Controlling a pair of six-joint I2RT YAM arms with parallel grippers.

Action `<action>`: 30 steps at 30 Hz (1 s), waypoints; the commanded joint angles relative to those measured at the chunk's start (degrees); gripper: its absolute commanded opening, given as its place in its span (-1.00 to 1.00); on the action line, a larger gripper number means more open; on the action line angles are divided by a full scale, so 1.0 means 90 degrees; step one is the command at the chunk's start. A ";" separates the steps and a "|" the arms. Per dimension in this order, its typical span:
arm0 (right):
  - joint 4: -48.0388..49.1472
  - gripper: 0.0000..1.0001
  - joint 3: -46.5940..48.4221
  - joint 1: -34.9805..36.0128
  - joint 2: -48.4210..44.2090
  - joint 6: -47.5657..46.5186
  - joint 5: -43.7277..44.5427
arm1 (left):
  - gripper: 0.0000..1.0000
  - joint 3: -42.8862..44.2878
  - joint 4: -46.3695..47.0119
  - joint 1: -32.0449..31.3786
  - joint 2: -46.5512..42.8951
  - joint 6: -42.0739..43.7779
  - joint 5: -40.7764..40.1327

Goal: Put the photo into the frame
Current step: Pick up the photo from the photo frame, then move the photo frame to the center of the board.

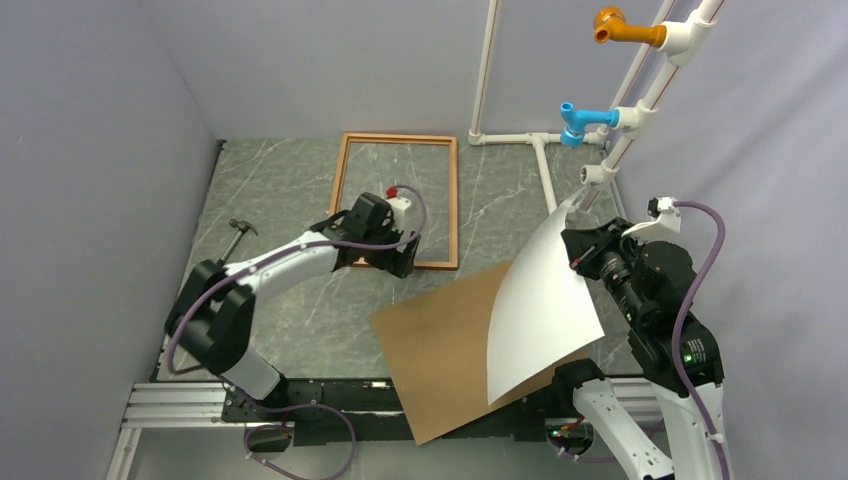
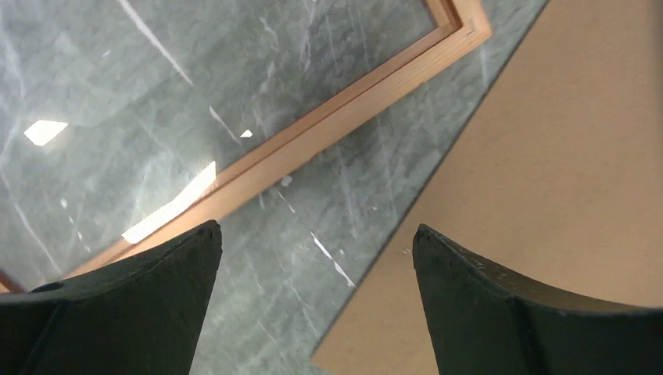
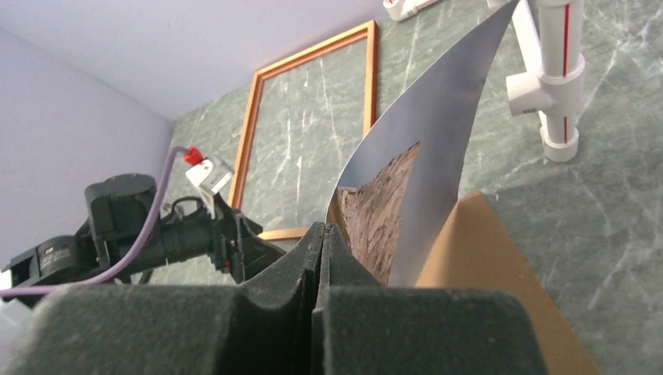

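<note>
The frame [image 1: 400, 137] of thin reddish wood lies flat at the back of the marble table, with nothing inside it. My left gripper [image 1: 393, 264] hovers over the middle of its near rail; in the left wrist view it [image 2: 317, 234] stands open and empty, above the frame's rail [image 2: 328, 129] and an edge of the brown backing board [image 2: 547, 195]. My right gripper [image 3: 323, 228] is shut on one edge of the photo [image 1: 540, 310], holding it up and curled over the board, white back toward the top camera. The right wrist view shows its rocky print [image 3: 383, 211].
The brown backing board [image 1: 440, 350] lies askew at the near middle, overhanging the table's front edge. A hammer [image 1: 238, 232] rests at the left. A white pipe rack [image 1: 545, 165] with blue [image 1: 575, 122] and orange [image 1: 612, 24] fittings stands at the back right. Grey walls enclose the table.
</note>
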 commanded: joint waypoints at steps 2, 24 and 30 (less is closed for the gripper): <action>-0.0370 -1.00 0.0124 -0.0004 0.0052 -0.0221 0.0144 | 0.83 0.0956 -0.0340 -0.0190 0.0934 0.1009 -0.0180; -0.0558 -1.00 0.0191 -0.0002 0.0111 -0.0303 0.0013 | -0.14 0.1998 -0.0606 -0.0774 0.2672 0.1583 -0.0714; -0.0558 -1.00 0.0112 -0.0006 0.0091 -0.0280 -0.0036 | -0.82 0.2023 -0.0713 -0.0912 0.2563 0.1675 -0.0962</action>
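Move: The left hand, open and empty, has the right-hand stretch of the frame's near bar about 3 cm ahead, 5 cm right and 6 cm below; the open frame's middle is some 16 cm ahead, straight on, at table height. The brown board lies about 17 cm right and 14 cm back. From the right hand, which still pinches the raised photo by its edge, that bar stretch is roughly 13 cm ahead, 25 cm left and 32 cm down. Down and to the right, some 6 cm each way, the left hand drops onto the frame's near bar close to its right corner, going about 4 cm forward and then easing back 1 cm; it steepens to point more downward, turns about 15 degrees clockwise, and closes its fingers around the bar to pinch it. The right hand keeps its pinch on the photo and sinks a couple of centimetres, tipping slightly down. ##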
